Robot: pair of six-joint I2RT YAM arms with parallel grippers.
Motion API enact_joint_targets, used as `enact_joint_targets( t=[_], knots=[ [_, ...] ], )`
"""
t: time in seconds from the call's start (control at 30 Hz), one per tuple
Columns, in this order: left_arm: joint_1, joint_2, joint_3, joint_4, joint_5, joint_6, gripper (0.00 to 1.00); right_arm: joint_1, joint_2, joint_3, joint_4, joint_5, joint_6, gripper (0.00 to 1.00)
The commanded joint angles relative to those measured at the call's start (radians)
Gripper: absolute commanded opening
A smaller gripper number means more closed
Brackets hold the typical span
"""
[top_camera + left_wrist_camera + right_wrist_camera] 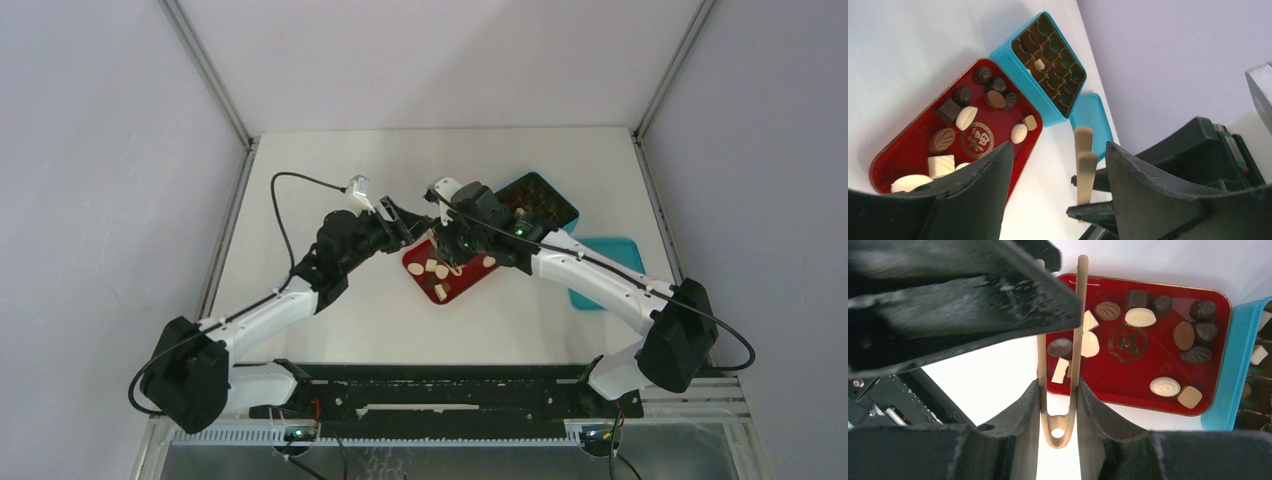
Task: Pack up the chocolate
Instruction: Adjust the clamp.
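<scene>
The chocolate (1140,317), dark, tan and cream pieces, lies scattered in the red tray (1148,390). Two cream pieces sit in cells of the teal box (1007,54). My right gripper (1058,385) is shut on the tan wooden tongs (1077,340) near their hinge, and the tong arms reach over the tray's left end. My left gripper (1058,147) is open, and the two tong tips (1085,162) stand between its jaws, close to the right one. From above, both grippers (408,225) (452,248) meet over the tray's far left corner.
The teal box with its dark brown grid insert (540,200) stands behind and right of the tray (470,285). Its teal lid (605,272) lies flat to the right. A finger of the left gripper (973,300) fills the upper left of the right wrist view.
</scene>
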Motion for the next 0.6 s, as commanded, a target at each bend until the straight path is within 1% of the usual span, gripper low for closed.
enact_joint_targets(
  t=[0.0,0.17,0.23,0.3,0.43,0.47,0.57],
  knots=[
    [-0.005,0.046,0.078,0.13,0.022,-0.091,0.69,0.015,-0.055,-0.016,0.094,0.025,-0.018,0.28],
    [-0.009,0.086,0.074,0.179,0.053,-0.174,0.55,0.018,-0.069,-0.031,0.144,0.044,-0.021,0.28],
    [-0.011,0.1,0.067,0.206,0.071,-0.212,0.49,0.018,-0.073,-0.033,0.164,0.045,-0.023,0.28],
    [-0.011,0.11,0.054,0.236,0.082,-0.249,0.39,0.02,-0.08,-0.045,0.193,0.058,-0.025,0.28],
    [-0.011,0.115,0.018,0.312,0.085,-0.344,0.17,0.024,-0.102,-0.078,0.262,0.084,-0.023,0.29],
    [-0.011,0.113,0.007,0.338,0.08,-0.365,0.13,0.027,-0.111,-0.089,0.281,0.092,-0.023,0.3],
    [-0.011,0.107,-0.033,0.394,0.064,-0.442,0.08,0.026,-0.143,-0.142,0.359,0.105,-0.026,0.32]
  ],
)
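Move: The left hand's open jaws stand almost around the free ends of the clamp, whose prongs lie about 2 cm to its right and 1 cm ahead, some 1 cm above. The right hand holds the clamp near its bend, the same prong ends about 4 cm ahead, 3 cm left and 2 cm up from it. From the left hand, the red tray is about 6 cm right, level in reach, 12 cm down; the blue box 24 cm right and 10 cm ahead, 11 cm down. The left hand slides on over the clamp's prong ends, about 2.5 cm to the right with some 1.5 cm forward and as much up, rolling roughly 15 degrees counter-clockwise as seen from behind it, while its wide jaws shut from above and below until they pinch both prongs together. The right hand keeps its unchanged grip near the bend and carries the clamp about 1.5 cm up and 1 cm forward, its fingers tipping up by nearly 10 degrees. ##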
